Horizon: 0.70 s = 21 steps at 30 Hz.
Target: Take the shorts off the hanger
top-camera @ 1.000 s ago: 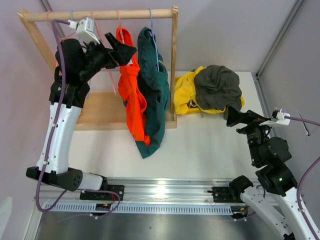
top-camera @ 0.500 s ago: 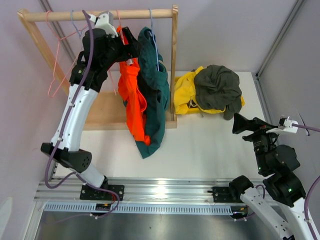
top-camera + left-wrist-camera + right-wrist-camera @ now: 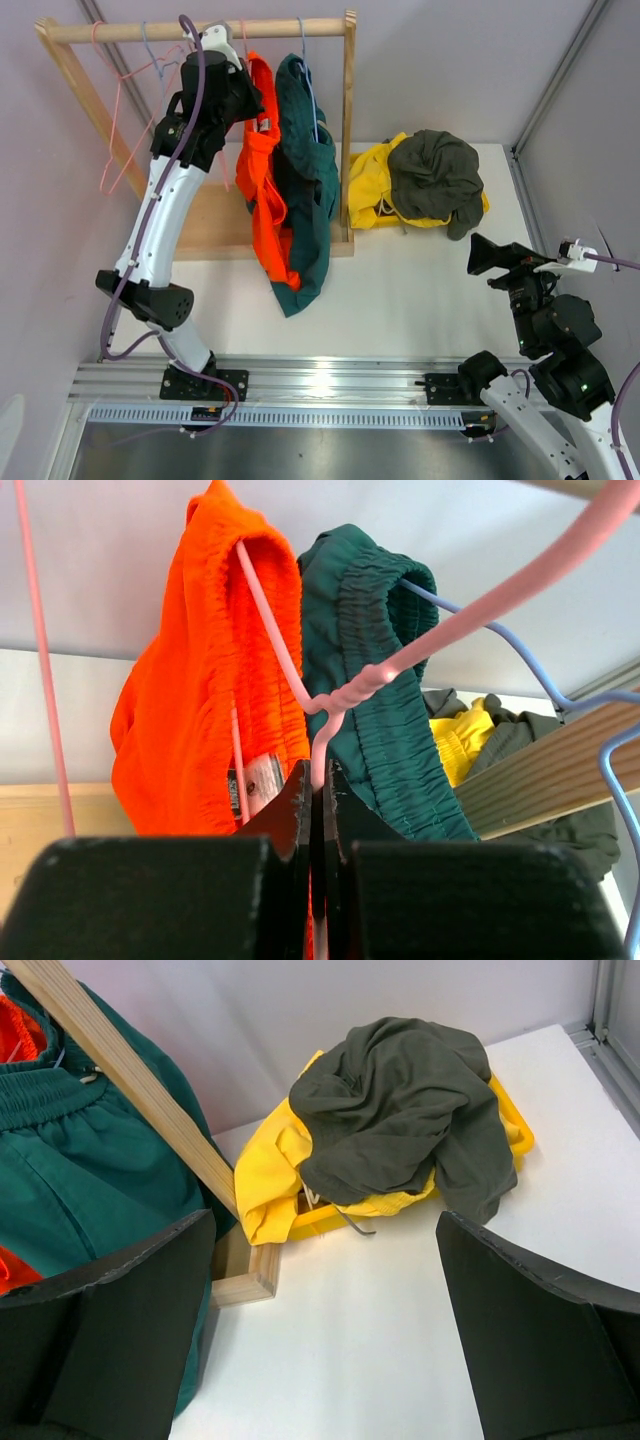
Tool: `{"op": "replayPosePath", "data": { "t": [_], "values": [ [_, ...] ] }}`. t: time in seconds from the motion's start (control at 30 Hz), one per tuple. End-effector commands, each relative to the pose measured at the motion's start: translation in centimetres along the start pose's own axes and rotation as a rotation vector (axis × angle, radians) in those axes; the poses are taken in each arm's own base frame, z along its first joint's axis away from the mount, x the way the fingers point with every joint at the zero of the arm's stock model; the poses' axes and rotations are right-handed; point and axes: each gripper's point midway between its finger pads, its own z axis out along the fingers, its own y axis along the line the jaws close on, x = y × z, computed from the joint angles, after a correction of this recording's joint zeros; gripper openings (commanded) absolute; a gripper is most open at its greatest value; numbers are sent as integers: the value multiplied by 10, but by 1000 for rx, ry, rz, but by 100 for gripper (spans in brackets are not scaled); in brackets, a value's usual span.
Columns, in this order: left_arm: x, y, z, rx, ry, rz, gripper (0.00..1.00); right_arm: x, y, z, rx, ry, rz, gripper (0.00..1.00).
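Bright orange shorts (image 3: pixel 265 190) (image 3: pixel 190 680) hang on a pink hanger (image 3: pixel 345 693) from the wooden rail (image 3: pixel 200 30). Dark teal shorts (image 3: pixel 310 190) (image 3: pixel 370 660) hang beside them on a blue hanger (image 3: pixel 301 45). My left gripper (image 3: pixel 258 100) (image 3: pixel 320 775) is shut on the pink hanger's wire just below its twisted neck. Yellow shorts (image 3: pixel 370 185) (image 3: pixel 270 1175) and dark olive shorts (image 3: pixel 435 175) (image 3: pixel 400 1090) lie piled at the right. My right gripper (image 3: pixel 480 252) (image 3: pixel 325 1300) stands open above bare table, short of that pile.
The rack's right post (image 3: pixel 348 120) and wooden base (image 3: pixel 200 220) stand between the hanging shorts and the pile. Empty pink hangers (image 3: pixel 120 150) dangle at the rail's left end. A yellow bin (image 3: pixel 515 1120) sits under the pile. Walls close in at the back and right.
My left arm swung right along the rail to the orange shorts and its jaws closed on the pink hanger. The right gripper drifted slightly toward the near right, still open.
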Motion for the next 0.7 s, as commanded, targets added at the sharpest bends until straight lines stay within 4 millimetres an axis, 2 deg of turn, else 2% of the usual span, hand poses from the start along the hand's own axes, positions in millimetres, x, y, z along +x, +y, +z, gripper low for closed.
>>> {"op": "replayPosePath", "data": {
  "t": [0.0,0.03,0.07,0.13,0.17,0.23,0.27,0.3,0.33,0.37,0.4,0.43,0.47,0.5,0.53,0.57,0.6,0.63,0.67],
  "values": [
    [-37,-9,-20,13,-96,-4,0,-16,4,-6,-22,-33,14,99],
    [-38,-10,-22,15,-97,2,0,-14,10,-5,-48,-22,14,99],
    [-54,-14,-33,30,-134,-4,0,-16,17,-4,-77,-24,21,99],
    [-57,-18,-42,41,-131,7,0,-17,33,0,-148,-13,32,99],
    [-73,-24,-55,62,-169,0,0,-13,56,5,-246,15,33,99],
    [-83,-29,-71,86,-196,-6,0,-11,82,11,-343,49,36,99],
    [-85,-29,-75,94,-203,-8,0,-10,101,12,-429,78,36,99],
    [-89,-31,-82,103,-214,-14,0,6,114,29,-441,154,18,99],
    [-94,-32,-93,120,-228,-19,0,-5,130,31,-485,156,28,99],
    [-93,-32,-95,123,-225,-20,0,-5,144,34,-527,176,30,99],
    [-94,-32,-98,125,-227,-20,0,3,156,44,-538,210,22,99],
    [-97,-32,-106,129,-237,-22,0,-11,170,45,-564,183,24,99],
    [-92,-30,-104,123,-223,-18,0,-14,192,37,-622,176,7,99],
    [-91,-29,-105,123,-221,-18,0,-4,204,48,-593,190,-19,99],
    [-92,-30,-110,129,-225,-21,0,-24,224,44,-624,153,-20,99],
    [-90,-29,-111,130,-219,-20,0,-18,253,27,-704,175,-64,99],
    [-88,-29,-110,130,-214,-22,0,7,270,39,-654,217,-130,99],
    [-88,-29,-112,134,-213,-24,0,12,286,36,-669,232,-162,99],
    [-85,-28,-113,134,-209,-24,0,1,310,23,-720,229,-159,99]
  ]
}}
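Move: The orange shorts hang just beyond the left hand, which already pinches their pink hanger at the neck; their middle is about 6 cm ahead and 15 cm lower. The teal shorts hang some 8 cm to the right of them and 2 cm farther out, and the rail passes about 10 cm above this hand. From the open right hand the orange shorts are roughly 30 cm ahead, 43 cm left and slightly lower; the yellow bin is about 30 cm ahead, 6 cm left and 30 cm below. The orange shorts' hanger, still pinched at its neck in the shut left fingers, is drawn up about 8 cm and back about 7 cm past the rail, to take its hook off. After a brief wait, the right hand swings fast to its left, some 26 cm towards the shorts and rising a little, turning about 45 degrees counter-clockwise with its fingers wide open and touching nothing yet. ##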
